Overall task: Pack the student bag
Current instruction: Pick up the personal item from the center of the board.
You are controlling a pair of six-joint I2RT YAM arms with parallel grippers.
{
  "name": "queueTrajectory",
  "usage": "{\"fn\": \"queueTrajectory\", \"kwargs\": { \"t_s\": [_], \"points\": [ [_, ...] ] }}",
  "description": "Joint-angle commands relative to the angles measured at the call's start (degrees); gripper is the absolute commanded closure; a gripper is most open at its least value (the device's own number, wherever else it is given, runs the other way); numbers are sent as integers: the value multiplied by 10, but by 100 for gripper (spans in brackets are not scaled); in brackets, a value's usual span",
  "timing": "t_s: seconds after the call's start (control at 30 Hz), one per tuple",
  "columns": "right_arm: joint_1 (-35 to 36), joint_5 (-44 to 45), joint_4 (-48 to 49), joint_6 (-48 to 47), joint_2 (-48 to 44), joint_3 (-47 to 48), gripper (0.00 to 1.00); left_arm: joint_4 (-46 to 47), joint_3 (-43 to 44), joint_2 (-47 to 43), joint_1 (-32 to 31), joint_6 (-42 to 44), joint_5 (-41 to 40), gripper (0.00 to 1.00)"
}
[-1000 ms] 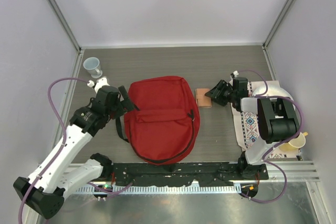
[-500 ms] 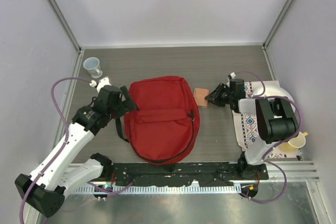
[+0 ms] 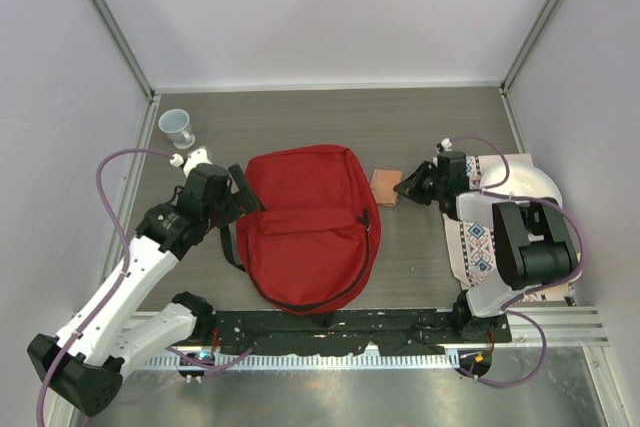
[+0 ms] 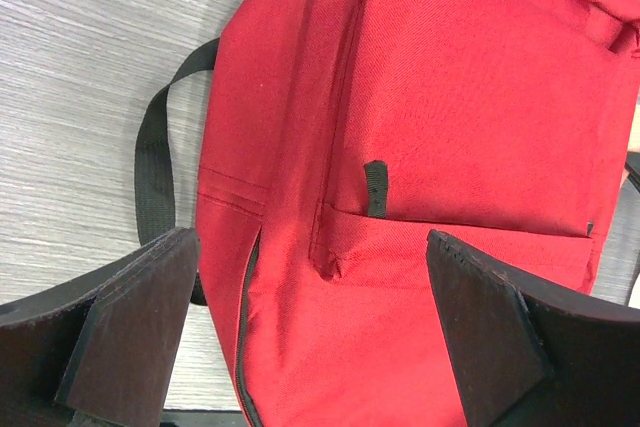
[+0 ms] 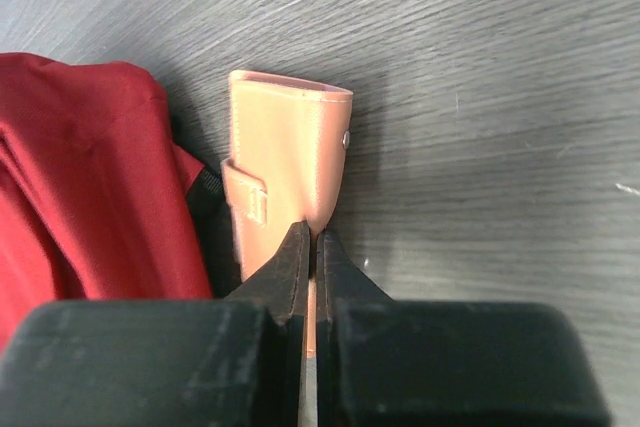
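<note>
The student bag (image 3: 305, 222) is a large red backpack lying flat mid-table, front pocket up, black straps showing at its left side. My left gripper (image 3: 240, 187) hovers over the bag's left edge. In the left wrist view it (image 4: 310, 242) stands wide open over the red fabric (image 4: 450, 127), holding nothing. A small tan wallet (image 3: 385, 185) lies just right of the bag. My right gripper (image 3: 403, 187) reaches it from the right. The right wrist view shows that gripper (image 5: 311, 235) shut, pinching the near edge of the wallet (image 5: 285, 162), which rests against the bag (image 5: 90, 177).
A clear plastic cup (image 3: 178, 127) stands at the back left corner. A patterned cloth (image 3: 478, 232) and a white plate (image 3: 530, 172) lie under the right arm at the right side. Enclosure walls bound the table, and a black rail (image 3: 330, 325) runs along the near edge.
My right gripper has shut on the wallet's edge. The left arm has barely moved and stays open.
</note>
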Motion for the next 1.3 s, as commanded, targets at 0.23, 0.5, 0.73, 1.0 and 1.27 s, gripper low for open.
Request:
{"fn": "queueTrajectory", "kwargs": {
  "t_s": [0.23,0.5,0.73,1.0,1.27],
  "points": [
    [1,117,-92,3,-245,-5,99,31,24,-22,4,1,23,0],
    [1,26,-128,24,-345,26,99,85,19,-43,4,-2,87,0],
    [85,-60,-84,49,-317,50,99,261,-28,-46,4,-34,200,0],
    [202,-72,24,125,-278,34,99,373,-49,17,4,-70,268,0],
    [242,-76,79,161,-251,34,99,488,-91,60,2,-123,318,0]
  ]
}}
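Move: Just beside the backpack's right edge, the personal item is already pinched in the shut right fingers, its middle about 3 cm left and 1 cm ahead of them. From the right hand, the backpack's middle lies roughly 24 cm left and 10 cm back at nearly the same height; the open left gripper hangs some 38 cm left, 11 cm back and 15 cm higher. From the left hand, the item is about 35 cm right, 12 cm ahead and 15 cm below. Lifting the personal item in a kept pinch, the right hand rises quickly some 17 cm, then swings left and back over the backpack towards the left gripper, turning counter-clockwise and tipping its fingers up about 20 degrees. The left hand, fingers still wide open, starts later and goes right about 12 cm, rising and reaching forward a little, rolling its left side down some 30 degrees to face the item. ##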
